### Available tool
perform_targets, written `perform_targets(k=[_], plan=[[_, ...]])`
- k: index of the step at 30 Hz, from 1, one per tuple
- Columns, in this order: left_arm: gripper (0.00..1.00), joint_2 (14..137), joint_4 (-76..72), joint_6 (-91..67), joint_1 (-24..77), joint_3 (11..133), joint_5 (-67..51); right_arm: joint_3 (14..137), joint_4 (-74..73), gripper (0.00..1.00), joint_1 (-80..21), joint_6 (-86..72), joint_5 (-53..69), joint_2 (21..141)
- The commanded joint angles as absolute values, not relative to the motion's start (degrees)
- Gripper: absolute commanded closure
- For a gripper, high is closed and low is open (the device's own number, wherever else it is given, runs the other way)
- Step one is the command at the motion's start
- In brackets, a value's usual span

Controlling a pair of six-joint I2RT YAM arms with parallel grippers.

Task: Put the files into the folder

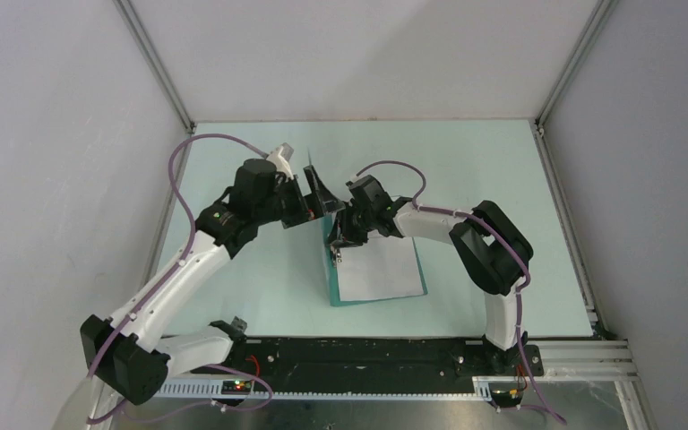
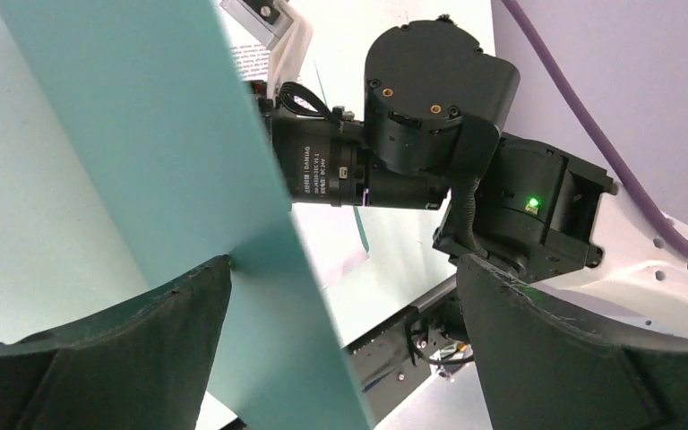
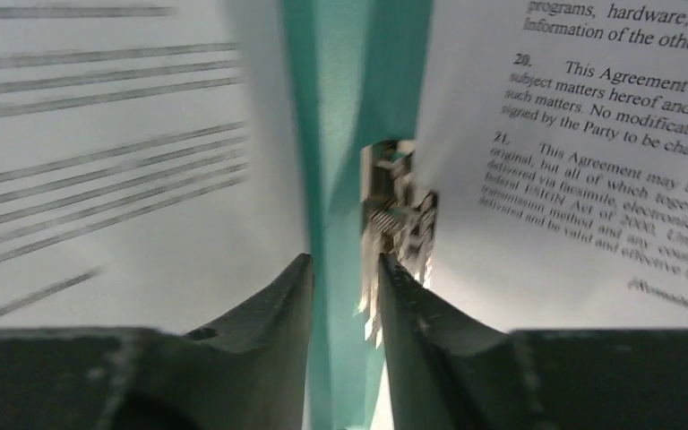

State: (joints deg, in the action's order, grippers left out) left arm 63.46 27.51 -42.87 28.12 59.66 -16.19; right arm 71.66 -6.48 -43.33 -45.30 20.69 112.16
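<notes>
The teal folder (image 1: 376,302) lies open mid-table with a white file (image 1: 381,269) on its lower leaf. Its cover (image 2: 143,134) stands up and leans on the left finger of my left gripper (image 1: 315,199), whose jaws are wide open (image 2: 342,262) and grip nothing. My right gripper (image 1: 340,240) is down at the folder's spine. In the right wrist view its jaws (image 3: 345,260) stand narrowly parted, with the teal spine (image 3: 340,107) and the metal clip (image 3: 394,206) between them. A printed file lies right of the spine (image 3: 591,179) and a blurred one left of it (image 3: 98,179).
The pale green table (image 1: 484,179) is walled by white panels with metal corner posts (image 1: 157,63). A black rail (image 1: 367,358) carrying both arm bases runs along the near edge. The right arm's elbow (image 1: 493,251) rises right of the folder.
</notes>
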Motion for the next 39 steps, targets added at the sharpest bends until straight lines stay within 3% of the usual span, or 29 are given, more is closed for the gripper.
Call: perform_targets(k=[1, 5, 12, 18, 23, 34, 39], plan=[[0.0, 66.1, 25.6, -43.5, 32.0, 64.0, -7.2, 73.8, -6.9, 0.59, -41.5, -46.0, 19.2, 109.3], [0.0, 69.7, 25.6, -42.7, 34.2, 65.0, -4.7, 72.3, -8.8, 0.47, -40.1, -46.3, 18.7, 104.5], [0.0, 76.2, 22.0, -42.1, 37.2, 67.5, -3.6, 65.1, -16.0, 0.41, -35.0, -47.2, 11.3, 91.2], [0.0, 84.7, 18.4, -42.3, 41.1, 73.2, -5.2, 51.7, -20.3, 0.37, -23.7, -45.0, 6.5, 76.0], [0.0, 91.9, 14.6, -42.8, 43.2, 75.5, -8.3, 47.4, -24.6, 0.32, -18.4, -41.7, 3.8, 65.8], [0.0, 101.3, -1.3, -45.9, 40.0, 62.2, -14.6, 45.4, -25.9, 0.31, -20.1, -39.7, 2.5, 62.4], [0.0, 101.9, -0.7, -43.5, 38.3, 61.5, -16.0, 45.4, -24.2, 0.29, -22.6, -40.0, 2.3, 64.4]])
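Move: The folder's raised left cover stands almost upright right against the left hand's open fingers, its middle about 2 cm to the right, 3 cm back and 9 cm below. From the left hand, the clip at the spine lies some 3 cm right, 3 cm back and 21 cm down, and the right-hand page about 15 cm right, 4 cm back and as low. From the right hand, the cover's middle is about 2 cm left, 3 cm back and 8 cm up; the clip sits roughly 2 cm under its tips and 1 cm back, the page 12 cm right, 4 cm back and 3 cm down. The left hand, fingers staying wide open against the cover's outer face, carries it over to the right by some 14 cm with about 5 cm forward, then sinks steeply onto the closing cover, about 19 cm down in all, easing back left a little at the end. Meanwhile the right hand, already loosened from the clip, opens further and clears out from under the cover, first rising with a little forward, then sweeping right about 26 cm and turning some 35 degrees clockwise, to wait open beyond the folder's right edge. ##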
